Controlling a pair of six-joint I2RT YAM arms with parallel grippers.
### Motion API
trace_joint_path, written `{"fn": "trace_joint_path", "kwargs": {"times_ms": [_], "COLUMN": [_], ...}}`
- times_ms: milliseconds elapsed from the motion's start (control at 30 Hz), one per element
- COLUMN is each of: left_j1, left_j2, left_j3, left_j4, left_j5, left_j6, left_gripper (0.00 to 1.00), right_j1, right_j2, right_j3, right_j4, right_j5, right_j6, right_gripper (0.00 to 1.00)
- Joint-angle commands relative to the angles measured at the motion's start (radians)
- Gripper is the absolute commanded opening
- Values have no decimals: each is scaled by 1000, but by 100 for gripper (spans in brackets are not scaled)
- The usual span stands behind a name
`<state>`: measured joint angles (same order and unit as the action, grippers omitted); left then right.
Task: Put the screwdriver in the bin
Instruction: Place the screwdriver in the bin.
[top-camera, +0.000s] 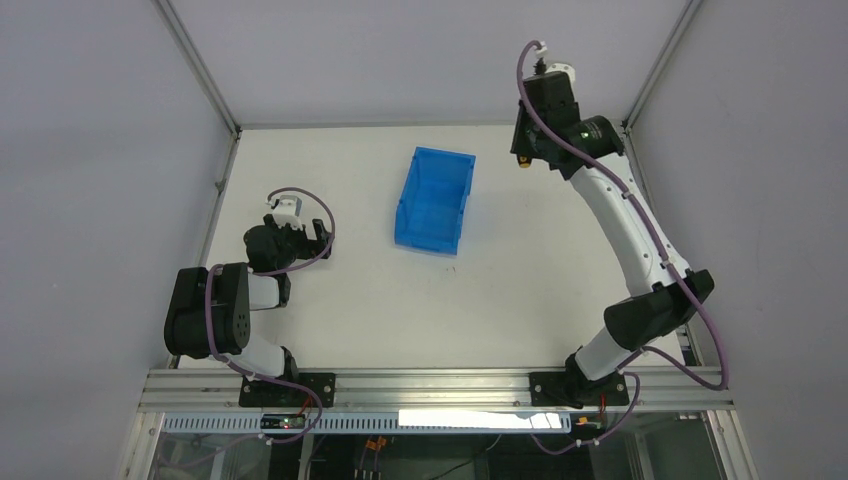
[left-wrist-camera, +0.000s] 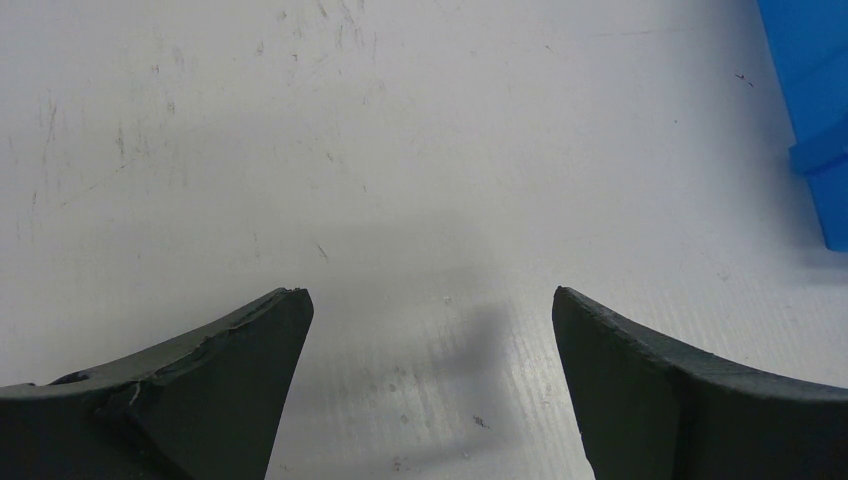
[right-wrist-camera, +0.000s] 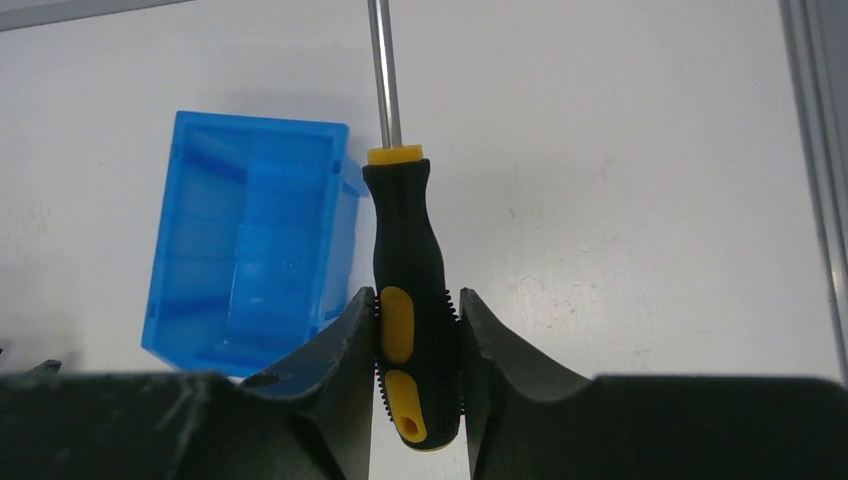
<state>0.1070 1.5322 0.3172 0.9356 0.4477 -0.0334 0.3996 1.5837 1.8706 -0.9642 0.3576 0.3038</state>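
Observation:
My right gripper (right-wrist-camera: 417, 295) is shut on the screwdriver (right-wrist-camera: 410, 260), its jaws pinching the lower part of the black and yellow handle. The grey shaft points away from the camera and runs out of the top of the right wrist view. Below and to the left of it on the white table lies the blue bin (right-wrist-camera: 250, 250), with nothing in it. From above, the bin (top-camera: 433, 205) sits mid-table, and the right gripper (top-camera: 520, 150) hangs raised to its back right, where only an orange bit of the screwdriver (top-camera: 524, 163) shows. My left gripper (left-wrist-camera: 430, 295) is open over bare table, left of the bin (left-wrist-camera: 815, 100).
Grey walls and aluminium frame rails (top-camera: 200, 70) enclose the white table on the left, back and right. A metal rail (right-wrist-camera: 815, 150) runs along the table's right edge. The left arm (top-camera: 215, 310) is folded at the near left.

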Motion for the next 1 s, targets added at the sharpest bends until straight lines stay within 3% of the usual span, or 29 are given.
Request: {"fn": "trace_joint_path", "kwargs": {"times_ms": [0, 433, 633, 967], "left_j1": [11, 11, 12, 12], "left_j2": [-4, -4, -4, -4], "left_j3": [-1, -2, -1, -2], "left_j4": [45, 45, 45, 45], "left_j5": [16, 16, 17, 16], "left_j6": [10, 10, 10, 10], "left_gripper": [99, 99, 99, 99], "right_j1": [114, 364, 395, 395], "right_j2": [34, 184, 250, 341], "right_j3": [64, 121, 143, 7], "right_j4": [47, 147, 198, 329], "right_j5": [95, 273, 262, 273], "right_j6": [75, 228, 248, 289], "right_gripper": [0, 0, 0, 0]}}
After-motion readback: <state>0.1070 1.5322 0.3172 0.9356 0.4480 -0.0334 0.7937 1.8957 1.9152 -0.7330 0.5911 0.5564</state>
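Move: The right hand already holds the screwdriver by its handle, shaft pointing forward. The bin's middle lies about 17 cm to this hand's left, some 5 cm farther out and roughly 29 cm below it, with nothing else standing near the way. From the idle left hand, the bin is about 30 cm to the right, 7 cm ahead and slightly lower. Still pinching the screwdriver's handle, the right hand swings left towards the bin, about 19 cm, slowing as it comes in over the open top. It sinks some 7 cm on the way, faster at the very end, the wrist turning only about 5 degrees and the fingers keeping their hold. ##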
